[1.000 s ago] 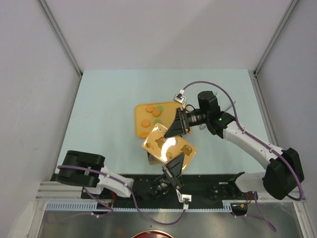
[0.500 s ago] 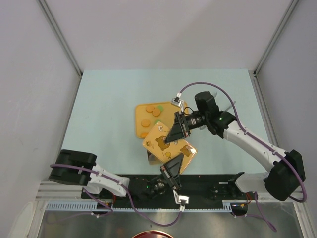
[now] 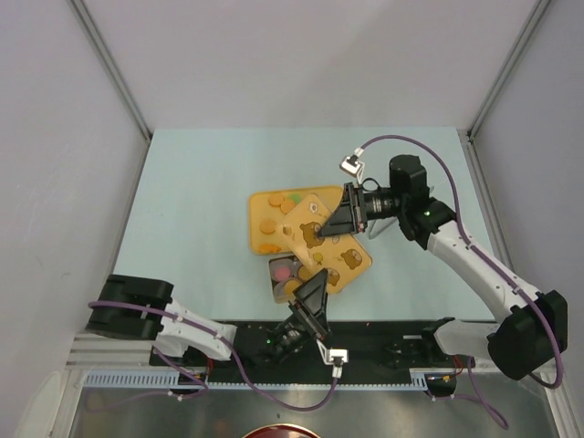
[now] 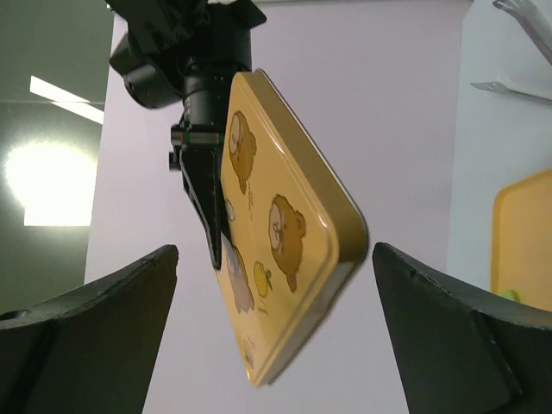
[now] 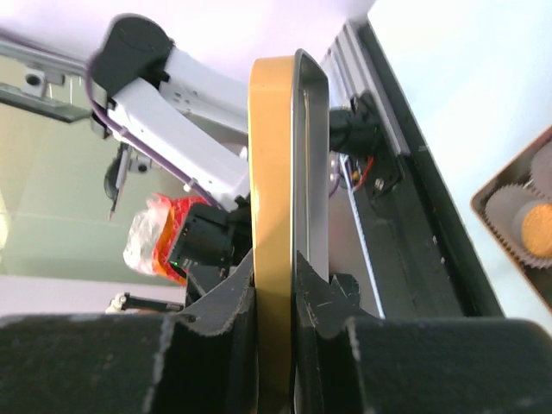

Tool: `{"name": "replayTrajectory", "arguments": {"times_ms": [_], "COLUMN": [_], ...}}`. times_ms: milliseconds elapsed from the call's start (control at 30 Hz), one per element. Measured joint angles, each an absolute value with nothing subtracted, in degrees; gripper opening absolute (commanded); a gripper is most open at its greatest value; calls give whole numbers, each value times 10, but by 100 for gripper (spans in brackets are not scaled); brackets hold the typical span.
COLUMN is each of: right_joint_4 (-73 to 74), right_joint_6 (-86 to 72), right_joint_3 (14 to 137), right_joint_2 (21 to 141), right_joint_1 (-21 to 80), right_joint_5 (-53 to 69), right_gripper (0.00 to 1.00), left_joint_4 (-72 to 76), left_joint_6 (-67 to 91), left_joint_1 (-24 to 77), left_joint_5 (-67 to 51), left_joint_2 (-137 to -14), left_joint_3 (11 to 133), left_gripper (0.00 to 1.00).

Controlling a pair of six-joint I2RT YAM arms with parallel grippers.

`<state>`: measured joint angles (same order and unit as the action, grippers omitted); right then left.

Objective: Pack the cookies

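Orange cookies and a green one lie on a yellow tray. A small tin box with white paper cups holds a pink cookie and an orange one. My right gripper is shut on the edge of a yellow lid with bear pictures and holds it tilted above the tray and box. The right wrist view shows the lid edge-on between the right gripper. My left gripper is open and empty below the lid, apart from it.
The black rail with the arm bases runs along the near edge. Grey walls close in the left, right and back sides. The yellow tray's corner shows at the right of the left wrist view.
My right gripper has carried the lid up and to the right, away from the left gripper. The box with paper cups, covered before, now shows. The left gripper has shifted slightly left.
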<state>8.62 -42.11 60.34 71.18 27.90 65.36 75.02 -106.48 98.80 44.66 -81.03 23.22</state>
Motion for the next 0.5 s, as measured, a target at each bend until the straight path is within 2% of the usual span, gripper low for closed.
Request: {"name": "replayTrajectory", "arguments": {"times_ms": [367, 500], "right_joint_4": [19, 82], "right_joint_6": [-480, -443], "right_joint_3": [604, 639], "right_joint_2": [702, 716], "right_joint_1": [219, 214], "right_joint_5": [663, 632], "right_gripper": [0, 0], "left_joint_4": [753, 753], "left_joint_6": [-1039, -1025], "left_joint_1": [986, 985], "left_joint_5": [514, 554], "left_joint_2": [-792, -788], "left_joint_3": [232, 232], "left_gripper": [100, 100]}}
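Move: My right hand already holds the bear lid by its edge, and the cookie box that lid is for lies about 2 cm back, 4 cm left and some 27 cm below. The cookie tray is about 15 cm ahead and 5 cm left, also on the table; the tongs lie some 18 cm ahead and 20 cm right. From my empty, open left hand, the lid's middle is about 7 cm ahead, 1 cm right and slightly above; the box is some 6 cm ahead, 5 cm left and well below. Keeping its pinch on the lid, my right hand carries it forward about 4 cm, with some rise early on and a little to the right, away from the box, and turns it roughly 10 degrees clockwise. My left hand, wide open and touching nothing, swings left and forward about 4 cm over the box, turning some 10 degrees counter-clockwise. ##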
